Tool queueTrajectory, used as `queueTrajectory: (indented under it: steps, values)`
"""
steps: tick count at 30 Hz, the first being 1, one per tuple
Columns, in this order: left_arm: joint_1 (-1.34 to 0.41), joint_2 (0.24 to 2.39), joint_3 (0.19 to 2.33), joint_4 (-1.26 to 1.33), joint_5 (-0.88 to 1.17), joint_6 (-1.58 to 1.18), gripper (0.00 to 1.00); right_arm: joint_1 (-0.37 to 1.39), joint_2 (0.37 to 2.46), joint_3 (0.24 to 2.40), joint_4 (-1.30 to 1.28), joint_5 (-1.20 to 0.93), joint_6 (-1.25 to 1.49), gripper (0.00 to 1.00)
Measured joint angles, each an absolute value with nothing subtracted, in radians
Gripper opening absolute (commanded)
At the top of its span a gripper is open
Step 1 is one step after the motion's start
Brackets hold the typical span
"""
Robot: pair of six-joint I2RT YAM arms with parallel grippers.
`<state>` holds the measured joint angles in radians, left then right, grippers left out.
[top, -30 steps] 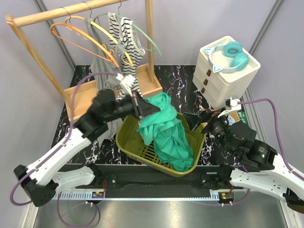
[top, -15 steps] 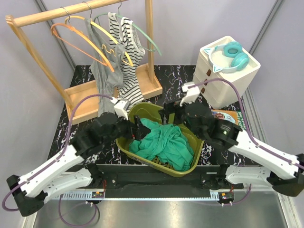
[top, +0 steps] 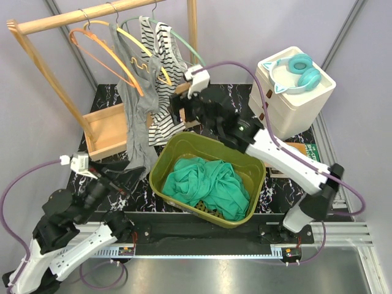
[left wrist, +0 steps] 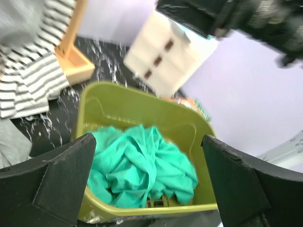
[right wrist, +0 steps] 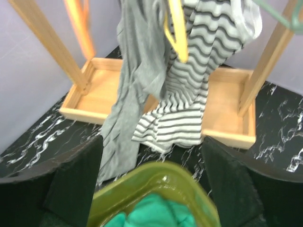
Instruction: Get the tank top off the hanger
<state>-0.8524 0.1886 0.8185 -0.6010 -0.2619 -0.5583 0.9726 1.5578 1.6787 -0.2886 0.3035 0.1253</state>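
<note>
A black-and-white striped tank top (top: 162, 79) hangs on a hanger on the wooden rack, beside a grey tank top (top: 136, 104) on an orange hanger (top: 98, 49). My right gripper (top: 177, 111) is open and empty, just in front of the striped top's lower part. In the right wrist view the striped top (right wrist: 199, 94) and grey top (right wrist: 137, 80) hang ahead of the open right gripper (right wrist: 154, 189), with a yellow hanger (right wrist: 177, 28) between them. My left gripper (top: 117, 180) is open and empty at the near left; the left wrist view shows it (left wrist: 149, 184) facing the basket.
An olive basket (top: 251, 162) holds a crumpled teal garment (top: 208, 184) at the table's middle. The wooden rack's tray base (top: 104, 125) and right post (top: 193, 43) stand behind it. A white drawer unit (top: 294, 104) with teal headphones (top: 297, 70) stands at the far right.
My left gripper let go of the teal garment, which dropped into the basket, and drew back to the near left. My right arm swung over the basket up to the striped top.
</note>
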Motion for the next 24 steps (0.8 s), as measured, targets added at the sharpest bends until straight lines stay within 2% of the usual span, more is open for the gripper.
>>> queueTrajectory:
  steps: [2, 11, 17, 18, 21, 22, 24]
  values:
    - [-0.852, 0.126, 0.802, -0.607, -0.287, -0.558, 0.99, 0.938, 1.631, 1.755, -0.278, 0.268, 0.099, 0.80]
    - [-0.852, 0.107, 0.750, -0.719, -0.311, -0.562, 0.99, 0.868, 1.946, 2.094, -0.224, 0.150, -0.031, 0.84]
    - [-0.852, 0.057, 0.750, -0.720, -0.307, -0.573, 0.99, 0.817, 2.122, 2.313, -0.228, 0.094, -0.080, 0.80]
    - [-0.852, 0.051, 0.750, -0.722, -0.307, -0.573, 0.99, 0.809, 2.141, 2.336, -0.229, 0.083, -0.082, 0.70]
    - [-0.852, 0.038, 0.750, -0.725, -0.308, -0.573, 0.99, 0.789, 2.179, 2.374, -0.228, 0.036, -0.085, 0.57]
    - [-0.852, 0.035, 0.750, -0.725, -0.307, -0.573, 0.99, 0.785, 2.186, 2.379, -0.229, 0.022, -0.085, 0.47]
    - [-0.852, 0.033, 0.750, -0.726, -0.307, -0.573, 0.99, 0.777, 2.201, 2.387, -0.229, -0.022, -0.083, 0.37]
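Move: The near end of the yellow hanger, with the gray tank top's strap over it, is about 16 cm ahead of the right hand and 8 cm to its left, nearly level. From that hand the orange hanger's near end is some 8 cm ahead and 17 cm left, and the striped top hangs about 17 cm ahead, 3 cm left and 10 cm lower. From the left hand, the yellow hanger's end lies roughly 35 cm ahead and 10 cm right, slightly higher. Forward and to the left, almost level, the right hand reaches some 17 cm to the near end of the yellow hanger, tipping its fingers up by 10 degrees or so and turning slightly counter-clockwise. It slows there with the hanger between the fingers and closes them to about half; contact can't be made out. The open, empty left hand sinks about 4 cm and eases a little left. ##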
